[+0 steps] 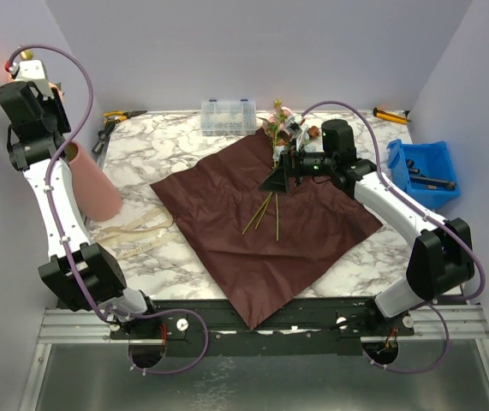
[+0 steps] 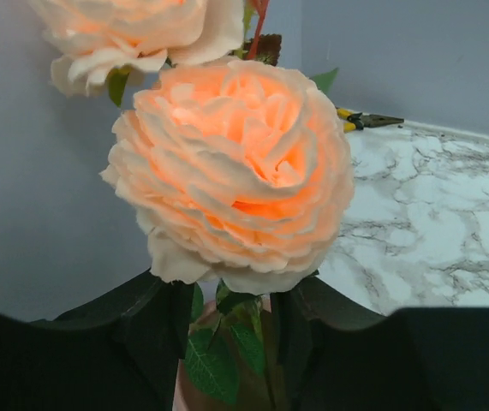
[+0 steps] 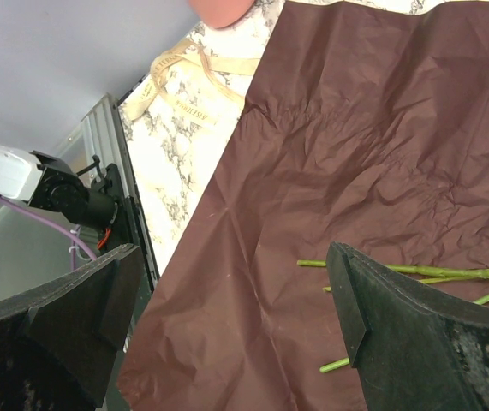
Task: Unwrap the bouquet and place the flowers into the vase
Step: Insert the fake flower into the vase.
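Note:
The maroon sheet (image 1: 227,205) lies spread flat on the marble, and the beige ribbon (image 1: 133,229) lies loose to its left. Several flowers (image 1: 277,127) rest at the sheet's far edge, their green stems (image 1: 265,214) pointing toward me. My right gripper (image 1: 280,180) hovers open over them; in the right wrist view the stems (image 3: 450,272) lie beside its right finger. The salmon vase (image 1: 94,184) stands at the left. High above it, my left gripper (image 1: 49,96) has its jaws apart around the stem of a peach flower (image 2: 235,171), with the vase mouth (image 2: 181,390) below.
A clear plastic box (image 1: 229,117) sits at the back centre. A blue bin (image 1: 424,171) holding tools stands at the right edge. Yellow-handled pliers (image 1: 124,114) lie at the back left and another yellow tool (image 1: 391,114) at the back right.

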{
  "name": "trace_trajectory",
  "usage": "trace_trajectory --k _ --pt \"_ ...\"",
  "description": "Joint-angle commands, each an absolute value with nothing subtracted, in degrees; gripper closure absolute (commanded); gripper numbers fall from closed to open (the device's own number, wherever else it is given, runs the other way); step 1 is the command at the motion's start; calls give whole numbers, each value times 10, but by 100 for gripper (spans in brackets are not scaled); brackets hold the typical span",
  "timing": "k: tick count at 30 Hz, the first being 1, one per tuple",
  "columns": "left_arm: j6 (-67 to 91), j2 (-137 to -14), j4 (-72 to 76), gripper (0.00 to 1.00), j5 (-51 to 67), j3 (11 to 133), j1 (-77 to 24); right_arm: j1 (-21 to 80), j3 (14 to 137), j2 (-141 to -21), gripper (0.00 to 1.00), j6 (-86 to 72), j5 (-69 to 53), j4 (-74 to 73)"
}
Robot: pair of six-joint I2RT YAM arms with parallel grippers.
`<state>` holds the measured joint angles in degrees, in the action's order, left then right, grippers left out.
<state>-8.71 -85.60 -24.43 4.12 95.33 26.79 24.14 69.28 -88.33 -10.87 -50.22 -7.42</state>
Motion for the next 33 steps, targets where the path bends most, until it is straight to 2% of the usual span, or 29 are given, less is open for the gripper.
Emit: trace_trajectory --k 1,14,19,26,30,33 --pt "-84 -824 -283 52 68 946 274 239 710 -882 0 -102 -494 -87" --pt "-96 -725 -353 20 108 881 279 239 703 -880 0 -93 -491 -95" --pt "-114 -683 -400 1 202 859 278 239 696 -881 0 -85 -477 -104" --pt "-184 -637 -481 1 333 798 241 239 694 -882 0 -72 -422 -131" --pt "-193 -632 -490 1 326 750 170 232 692 -878 1 -73 -372 -136" --pt "-174 -631 -474 1 305 712 104 219 683 -874 7 -90 -301 -126"
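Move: My left hand stands over the vase mouth, the vase's middle about 24 cm below and 2 cm back. The inserted peach roses bloom some 5 cm ahead, 3 cm left and 7 cm above, with the stem still between my part-open fingers. The remaining flowers lie about 56 cm right, 8 cm ahead and 34 cm below. From my right hand they are some 16 cm ahead, 3 cm right and 20 cm below. I finish opening my left fingers to let the rose stem come free, drawing the hand straight back about 6 cm with a slight rightward drift. Then I swing it right and down, still easing back, towards the remaining flowers, turning some 35 degrees clockwise and tipping the fingers down. Late on, my wide-open right hand starts moving forward, right and down towards them, about 4 cm. ##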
